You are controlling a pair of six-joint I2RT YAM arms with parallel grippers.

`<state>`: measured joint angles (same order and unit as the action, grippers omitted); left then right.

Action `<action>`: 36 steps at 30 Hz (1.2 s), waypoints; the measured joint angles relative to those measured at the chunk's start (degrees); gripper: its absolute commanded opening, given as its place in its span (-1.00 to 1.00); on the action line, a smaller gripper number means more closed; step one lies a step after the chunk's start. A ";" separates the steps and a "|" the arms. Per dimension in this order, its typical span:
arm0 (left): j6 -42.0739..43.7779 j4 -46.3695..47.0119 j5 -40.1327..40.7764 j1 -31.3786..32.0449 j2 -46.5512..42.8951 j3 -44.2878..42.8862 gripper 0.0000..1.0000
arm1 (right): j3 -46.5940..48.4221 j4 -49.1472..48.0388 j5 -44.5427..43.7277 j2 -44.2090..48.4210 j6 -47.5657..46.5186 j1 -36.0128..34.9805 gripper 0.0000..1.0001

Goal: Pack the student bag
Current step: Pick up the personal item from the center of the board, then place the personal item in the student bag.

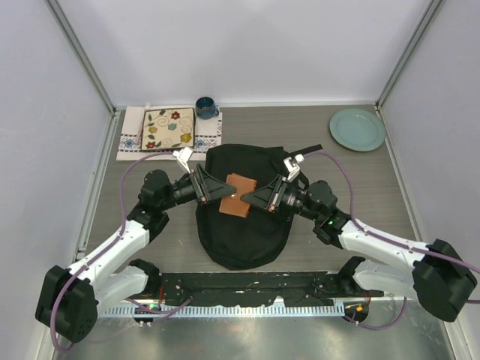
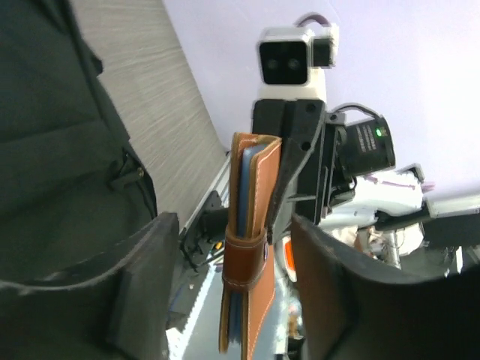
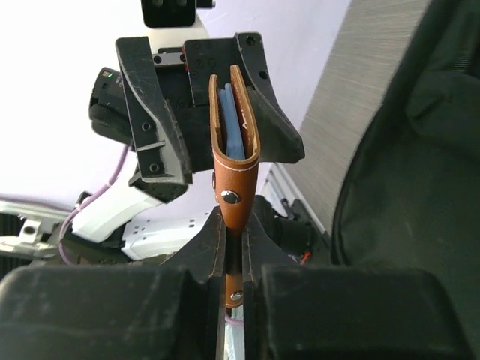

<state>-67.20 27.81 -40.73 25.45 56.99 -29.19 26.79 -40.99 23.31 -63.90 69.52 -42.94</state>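
Observation:
The student bag point(image 1: 244, 229) lies flat in the middle of the table, black and rounded; it also shows in the left wrist view point(image 2: 52, 150) and the right wrist view point(image 3: 420, 187). Above it hangs a brown leather wallet point(image 1: 238, 193) with blue pages and a snap strap. My right gripper point(image 1: 253, 196) is shut on the wallet's strap end point(image 3: 238, 199). My left gripper point(image 1: 216, 187) is open. Its fingers point(image 2: 139, 292) stand on both sides of the wallet point(image 2: 251, 240) with a gap on each side.
At the back left a floral tile point(image 1: 168, 129) lies on a patterned cloth point(image 1: 131, 141), with a dark blue mug point(image 1: 206, 107) beside it. A pale green plate point(image 1: 357, 129) sits at the back right. Both arms meet over the bag.

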 measured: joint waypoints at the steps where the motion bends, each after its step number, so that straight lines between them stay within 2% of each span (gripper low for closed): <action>1: 0.83 -2.95 1.31 0.04 -0.50 -0.11 0.56 | -0.28 2.67 -1.44 1.66 -0.72 -0.04 -1.00; 5: 4.96 -14.93 7.02 0.04 -3.39 -2.19 0.66 | -0.50 15.61 -8.74 10.47 -4.42 -0.07 -1.00; 10: 10.64 -25.31 13.38 0.04 -5.42 -7.32 0.67 | -2.01 30.49 -20.37 23.69 -7.02 -0.07 -1.00; 13: 15.02 -31.26 16.76 0.63 -3.76 -11.89 0.68 | -2.45 39.41 -26.67 30.27 -7.93 -0.07 -1.00; 18: 26.05 -41.64 23.08 4.42 7.34 -24.87 0.67 | -2.03 53.37 -36.13 38.47 -9.25 -0.07 -1.00; 24: 38.73 -51.82 29.57 9.07 24.44 -39.95 0.61 | 2.10 65.13 -44.11 43.89 -10.93 -0.07 -1.00; 30: 48.30 -60.57 36.85 11.69 37.38 -50.69 0.60 | 7.02 71.58 -48.89 47.32 -12.44 -0.07 -1.00; 36: 53.70 -66.49 44.76 13.40 43.93 -55.91 0.61 | 8.46 74.84 -50.84 48.57 -12.87 -0.07 -1.00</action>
<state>-13.50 -38.68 4.03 38.85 100.92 -85.10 35.24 33.85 -27.53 -15.33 56.64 -43.00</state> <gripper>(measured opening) 0.802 0.102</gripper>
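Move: Between the two grippers, the wallet sits only about 2 cm to the left hand's right and 2 cm to the right hand's left, at fingertip height. The left hand goes for the upper half of the black bag, some 13 cm ahead, 1 cm right and 20 cm below. From the right hand, the open board where it takes the wallet is about 21 cm right, level fore and aft, 24 cm below; the bag's middle is 8 cm ahead, 1 cm left, 22 cm below. Keeping its pinch on the wallet, the right hand draws it about 21 cm to the right, away from the left hand and off past the bag's right side, swinging clockwise some 50 degrees so its fingers point mostly forward and a little down. The left hand, already loosened, opens wider and comes free, then travels forward and down to the bag's upper half, rolling until its open fingers point down. ##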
